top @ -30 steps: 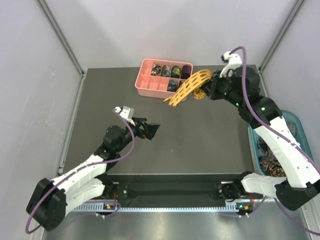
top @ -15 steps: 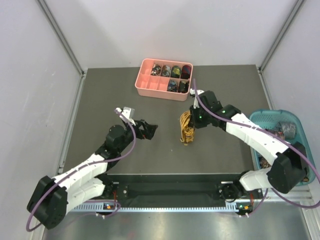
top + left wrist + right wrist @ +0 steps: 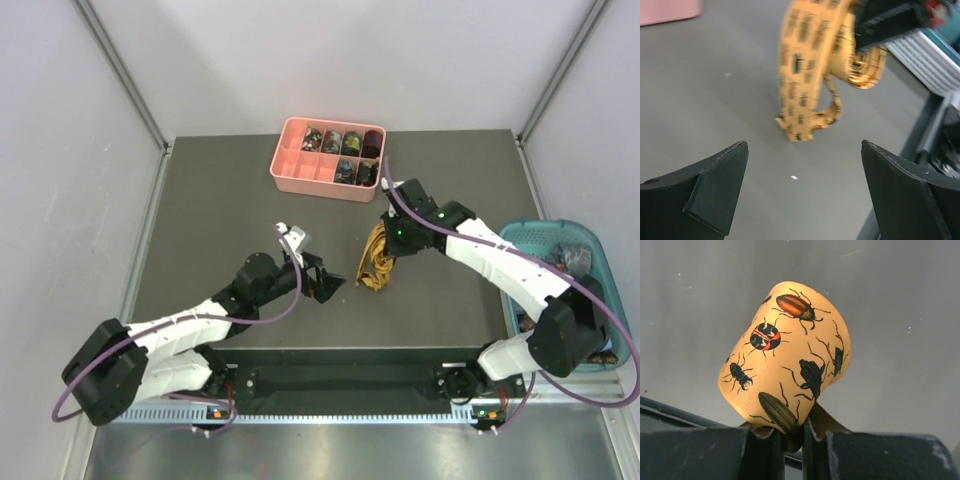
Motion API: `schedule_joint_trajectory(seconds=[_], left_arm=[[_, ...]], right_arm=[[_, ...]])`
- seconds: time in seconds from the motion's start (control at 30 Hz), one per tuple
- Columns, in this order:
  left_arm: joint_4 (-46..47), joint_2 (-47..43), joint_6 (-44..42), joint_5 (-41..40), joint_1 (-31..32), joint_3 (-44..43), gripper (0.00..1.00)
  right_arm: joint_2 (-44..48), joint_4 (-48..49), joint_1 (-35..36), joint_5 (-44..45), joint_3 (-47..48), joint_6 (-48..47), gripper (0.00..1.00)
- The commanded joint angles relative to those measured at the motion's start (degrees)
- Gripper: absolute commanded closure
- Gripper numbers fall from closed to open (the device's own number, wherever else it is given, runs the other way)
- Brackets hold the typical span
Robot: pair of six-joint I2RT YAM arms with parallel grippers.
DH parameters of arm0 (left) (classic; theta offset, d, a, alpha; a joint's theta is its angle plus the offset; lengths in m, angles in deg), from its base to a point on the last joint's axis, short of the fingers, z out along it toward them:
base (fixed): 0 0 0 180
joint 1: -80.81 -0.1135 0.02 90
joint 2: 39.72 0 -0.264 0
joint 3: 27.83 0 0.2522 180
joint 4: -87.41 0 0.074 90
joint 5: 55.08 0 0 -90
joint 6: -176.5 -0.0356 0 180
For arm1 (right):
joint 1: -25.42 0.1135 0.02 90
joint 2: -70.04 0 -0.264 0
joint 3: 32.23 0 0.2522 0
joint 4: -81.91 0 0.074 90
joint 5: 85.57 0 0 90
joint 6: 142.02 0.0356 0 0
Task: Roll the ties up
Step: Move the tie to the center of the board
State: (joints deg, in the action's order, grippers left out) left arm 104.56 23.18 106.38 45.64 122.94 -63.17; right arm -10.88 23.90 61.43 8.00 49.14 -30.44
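A golden-yellow tie (image 3: 375, 265) printed with dark beetles hangs in loose folds from my right gripper (image 3: 390, 238), and its lower end touches the table mid-right. In the right wrist view the jaws (image 3: 790, 437) are shut on a fold of the tie (image 3: 790, 350). My left gripper (image 3: 333, 284) stands open just left of the tie, pointing at it. The left wrist view shows its fingers (image 3: 715, 185) wide apart with bare table between them and the tie (image 3: 805, 75) ahead. Small rolled ties (image 3: 345, 145) fill most of the pink tray's back row.
The pink compartment tray (image 3: 298, 172) stands at the table's back middle. A teal basket (image 3: 590, 238) with more fabric hangs off the right edge. Grey walls close in the table on three sides.
My right arm swung the yellow tie from the back right, beside the tray, down to the table's middle. My left gripper moved right, toward the tie, still open.
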Motion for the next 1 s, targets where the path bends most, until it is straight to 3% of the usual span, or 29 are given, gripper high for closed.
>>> schedule_joint_trajectory(seconds=[0.0, 0.27, 0.37, 0.57, 0.63, 0.73, 0.8, 0.83, 0.9, 0.93, 0.97], left_arm=[[6.7, 2.0, -4.4, 0.8, 2.9, -3.3, 0.01], [5.0, 15.7, -7.7, -2.5, 6.6, -14.3, 0.01], [6.1, 20.2, -8.7, -1.4, 7.5, -16.6, 0.08], [7.9, 25.6, -8.5, -0.9, 8.4, -19.9, 0.11], [6.7, 28.3, -8.4, -1.9, 8.6, -22.8, 0.31], [7.5, 31.2, -7.1, -3.2, 8.7, -25.3, 0.37], [9.1, 32.2, -6.8, -2.4, 8.6, -26.6, 0.48], [8.7, 32.5, -7.0, -3.2, 8.6, -27.1, 0.65], [5.2, 32.3, -8.2, -9.1, 8.3, -28.3, 0.9], [3.1, 31.5, -9.8, -11.7, 8.1, -29.0, 1.0], [1.0, 31.0, -10.8, -14.6, 8.0, -29.7, 1.0]], right_arm=[[3.2, -0.7, 0.9, -1.4, 3.7, 0.7, 1.0], [5.1, -4.3, 1.3, -1.4, 6.3, -0.2, 1.0], [6.0, -4.4, 1.3, -1.5, 7.0, -0.1, 1.0], [7.0, -4.9, 1.3, -2.0, 8.1, 0.0, 1.0], [7.4, -5.1, 1.3, -2.0, 8.1, 0.2, 1.0], [8.5, -5.2, 1.4, -2.1, 7.4, 0.3, 1.0], [9.3, -5.1, 1.3, -1.6, 6.2, 0.6, 1.0], [10.0, -5.2, 1.4, -1.5, 5.7, 0.7, 1.0], [10.9, -5.1, 1.3, -1.2, 3.5, 1.0, 1.0], [11.8, -4.7, 1.4, -1.2, 2.4, 1.2, 1.0], [12.2, -4.2, 1.4, -1.3, 0.1, 1.7, 1.0]])
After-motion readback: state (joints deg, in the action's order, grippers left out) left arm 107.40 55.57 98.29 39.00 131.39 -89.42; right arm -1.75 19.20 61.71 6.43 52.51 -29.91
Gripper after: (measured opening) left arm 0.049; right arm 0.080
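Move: The tie already hangs from the closed right fingers, its middle about 5 cm back, 3 cm left and 5 cm below them. From the open left hand that middle is some 12 cm right, 6 cm ahead and 5 cm lower; the right gripper sits roughly 15 cm right and 11 cm ahead, about level. The pink box stands some 32 cm ahead of the left hand, 2 cm to its left and 12 cm lower. The left fingers close on an edge of the hanging tie and pinch it at the end of a reach of about 12 cm right and 6 cm forward, first bobbing up a little, then dipping. Meanwhile the right hand keeps its grip and lifts the tie about 6 cm, easing slightly back. ##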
